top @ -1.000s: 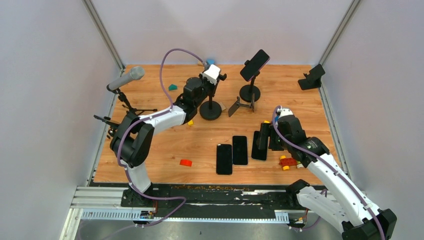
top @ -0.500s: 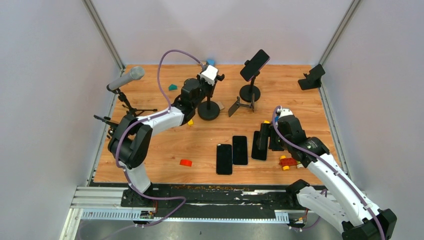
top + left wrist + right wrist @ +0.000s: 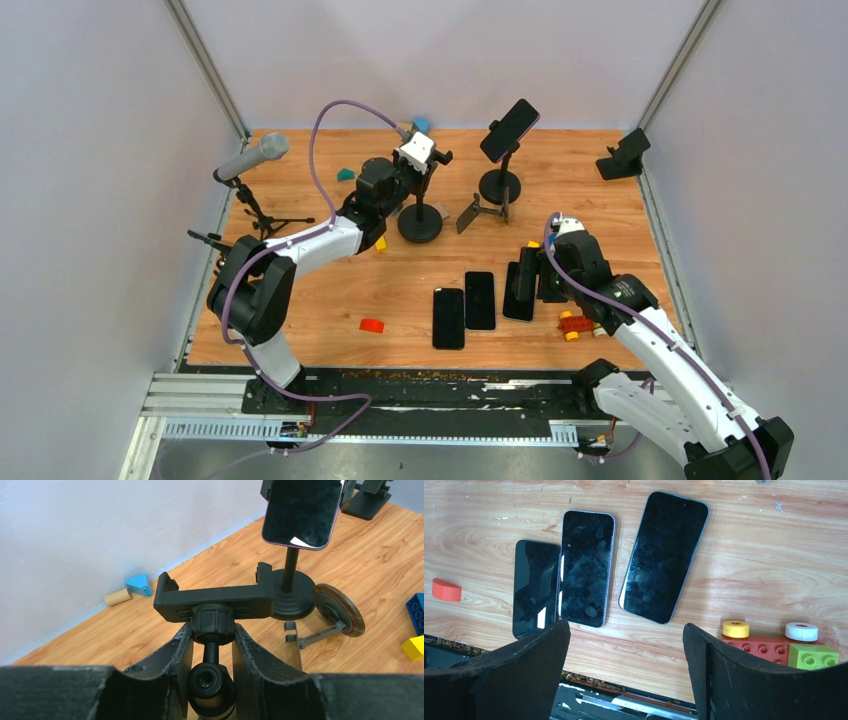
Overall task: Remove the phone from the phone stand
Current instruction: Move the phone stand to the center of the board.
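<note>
A dark phone (image 3: 510,130) sits tilted in the clamp of a black phone stand (image 3: 499,186) at the back centre; the left wrist view shows that phone (image 3: 302,512) above its round base (image 3: 291,597). Left of it stands a second, empty stand (image 3: 420,224). My left gripper (image 3: 421,172) is shut on its neck, the fingers (image 3: 177,652) pressing the knob just under the empty clamp (image 3: 215,597). My right gripper (image 3: 626,626) hangs open over the table, holding nothing, near three phones (image 3: 585,567) lying flat.
A microphone on a tripod (image 3: 255,158) stands at the left. A folding stand (image 3: 482,212) and another black stand (image 3: 622,155) are at the back. Toy bricks (image 3: 577,323), a red piece (image 3: 371,325) and a teal piece (image 3: 345,174) lie about.
My left arm's elbow has swung a little to the left, and the held stand's head has shifted slightly. The right arm has stayed still.
</note>
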Controlling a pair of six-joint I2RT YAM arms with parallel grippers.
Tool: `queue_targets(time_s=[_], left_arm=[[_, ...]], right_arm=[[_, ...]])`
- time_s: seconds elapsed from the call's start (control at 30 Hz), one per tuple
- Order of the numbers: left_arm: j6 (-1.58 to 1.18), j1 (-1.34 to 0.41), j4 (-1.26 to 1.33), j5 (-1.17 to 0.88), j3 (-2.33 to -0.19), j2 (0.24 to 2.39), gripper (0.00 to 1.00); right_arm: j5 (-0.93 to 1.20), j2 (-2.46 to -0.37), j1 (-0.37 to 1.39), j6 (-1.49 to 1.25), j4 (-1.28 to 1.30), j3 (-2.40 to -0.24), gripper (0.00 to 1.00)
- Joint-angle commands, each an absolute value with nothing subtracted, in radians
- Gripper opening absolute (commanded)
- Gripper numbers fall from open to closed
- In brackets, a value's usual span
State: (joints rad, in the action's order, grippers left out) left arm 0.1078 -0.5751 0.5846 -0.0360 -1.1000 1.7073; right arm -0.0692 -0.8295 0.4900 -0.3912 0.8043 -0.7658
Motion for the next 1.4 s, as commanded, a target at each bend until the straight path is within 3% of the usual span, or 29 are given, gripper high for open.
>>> queue_targets(time_s=[0.0,0.57,1.07,1.13,1.27,1.37], left_arm=[[0.113,-0.572,0.680,-0.010,-1.121,1.636,0.00],[0.132,-0.567,0.680,0.049,-1.140,1.718,0.00],[0.161,-0.557,0.680,0.006,-1.368,1.912,0.00],[0.154,-0.557,0.678,0.008,-1.375,1.917,0.11],[0.146,-0.557,0.683,0.012,-1.350,1.908,0.54],[0.151,-0.557,0.675,0.016,-1.336,1.895,0.73]], right_arm=[[-0.063,-0.818,0.497,-0.408,0.789,-0.764,0.84],[-0.065,-0.825,0.500,-0.403,0.787,-0.766,0.84],[-0.062,-0.824,0.504,-0.405,0.789,-0.765,0.84],[-0.061,-0.824,0.505,-0.405,0.789,-0.765,0.84],[-0.063,-0.825,0.508,-0.404,0.789,-0.765,0.84],[-0.058,-0.828,0.508,-0.403,0.789,-0.765,0.84]])
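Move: The left hand still grips the emptied phone stand by its neck. The set-down spot for its round base is about 6 cm ahead, 2 cm right and 22 cm below the hand. A small wooden block lies some 5 cm ahead and 9 cm right; the tipped stand about 5 cm ahead, 20 cm right; the phone-carrying stand 13 cm ahead, 24 cm right. From the right hand the spot is roughly 32 cm ahead, 35 cm left, 12 cm below. Down first, by some 2.5 cm with a slight drift left, the left hand lowers the held stand until its base meets the board. It then takes the stand about 5.5 cm forward and around 3 cm right, sliding the base along the wood, stops, and opens its fingers from the neck. ##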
